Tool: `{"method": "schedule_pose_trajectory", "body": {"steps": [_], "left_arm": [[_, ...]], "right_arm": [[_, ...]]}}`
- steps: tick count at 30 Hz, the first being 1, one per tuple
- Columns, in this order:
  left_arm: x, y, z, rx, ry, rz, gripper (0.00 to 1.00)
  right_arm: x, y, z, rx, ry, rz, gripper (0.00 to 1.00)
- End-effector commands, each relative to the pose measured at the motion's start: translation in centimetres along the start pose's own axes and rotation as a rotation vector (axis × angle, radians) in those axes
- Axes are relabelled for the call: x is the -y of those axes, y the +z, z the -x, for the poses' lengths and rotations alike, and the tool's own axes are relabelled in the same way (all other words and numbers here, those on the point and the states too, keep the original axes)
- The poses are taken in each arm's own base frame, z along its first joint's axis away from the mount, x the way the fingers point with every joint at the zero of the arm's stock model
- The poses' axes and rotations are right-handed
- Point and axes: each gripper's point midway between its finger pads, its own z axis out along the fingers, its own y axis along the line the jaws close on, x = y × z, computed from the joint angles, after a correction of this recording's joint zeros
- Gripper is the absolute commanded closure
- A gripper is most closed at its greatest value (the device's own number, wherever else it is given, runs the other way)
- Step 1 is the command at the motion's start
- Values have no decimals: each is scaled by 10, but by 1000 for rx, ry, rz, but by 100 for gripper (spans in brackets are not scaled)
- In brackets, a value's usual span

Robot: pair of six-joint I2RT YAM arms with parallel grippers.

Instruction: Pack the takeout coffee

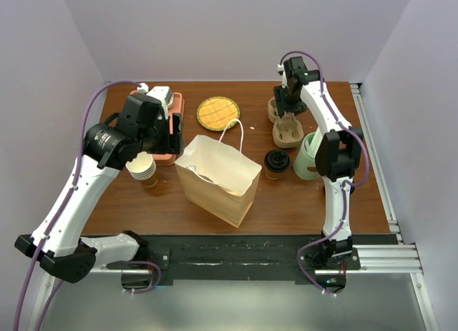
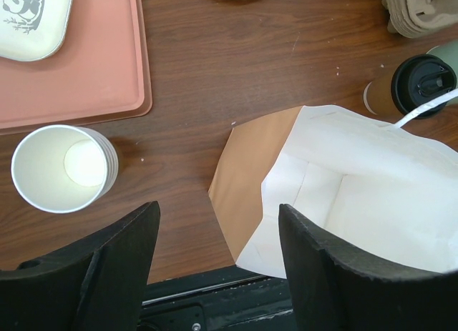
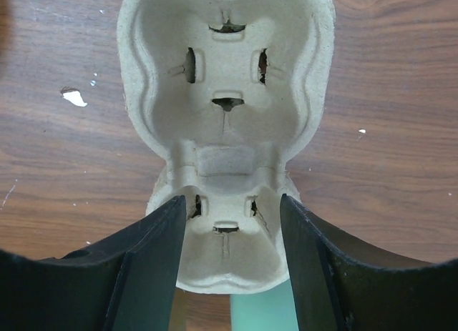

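The takeout coffee (image 1: pixel 276 163), a tan paper cup with a black lid, stands just right of the open paper bag (image 1: pixel 218 177). In the left wrist view the coffee (image 2: pixel 418 84) sits beyond the bag's white mouth (image 2: pixel 358 195). My left gripper (image 1: pixel 174 134) hovers open and empty at the bag's left edge (image 2: pixel 218 206). Far right, my right gripper (image 1: pixel 285 115) is open over one end of a pulp cup carrier (image 3: pixel 225 131).
A stack of lidless paper cups (image 2: pixel 61 166) stands left of the bag, below a pink tray (image 2: pixel 86 73) holding a white dish (image 2: pixel 32 20). A yellow woven mat (image 1: pixel 217 112) lies at the back. A second carrier (image 1: pixel 274 111) and a pale-green cup (image 1: pixel 308 156) stand near the right arm.
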Motion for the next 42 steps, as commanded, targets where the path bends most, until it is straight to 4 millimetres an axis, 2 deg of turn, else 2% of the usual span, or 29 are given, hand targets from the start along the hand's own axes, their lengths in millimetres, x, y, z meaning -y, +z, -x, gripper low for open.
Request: {"method": "schedule_pose_trajectory", "body": {"steps": [1, 17, 24, 26, 29, 33, 37, 42], "left_arm": [[4, -8, 15, 53, -20, -19, 28], [4, -6, 11, 43, -29, -17, 28], [3, -4, 10, 41, -29, -14, 28], [3, -5, 11, 44, -29, -13, 28], [3, -5, 12, 45, -26, -11, 28], [1, -6, 12, 48, -26, -4, 28], [-1, -5, 10, 44, -22, 6, 28], [-5, -4, 8, 43, -33, 24, 29]], "right_arm": [[-2, 2, 11, 36, 5, 29, 41], [-1, 21, 6, 12, 13, 26, 42], [0, 21, 8, 19, 13, 31, 58], [-1, 21, 9, 21, 13, 34, 58], [-2, 20, 10, 24, 16, 38, 64], [0, 14, 15, 39, 13, 34, 74], [4, -4, 29, 85, 14, 27, 77], [8, -22, 36, 121, 9, 15, 79]]}}
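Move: Just beneath the right hand's open fingers is the waist between the two cups of the top cup carrier in the stack; the stack's middle is about 1 cm ahead, laterally centred and 5 cm down. From this hand the lidded coffee cup stands some 17 cm back and 4 cm left, the green straw holder 13 cm back and 6 cm right, the open paper bag 22 cm back and 20 cm left. From the left hand the carriers lie roughly 26 cm ahead, 35 cm right and 22 cm down. Sinking about 3 cm almost straight down over the waist of the top carrier, the right hand brings its open fingers to either side of the ridge and then closes them, pinching the pulp between the pads. With that grip kept, the hand starts up again, rising about 1.5 cm and easing slightly forward. ##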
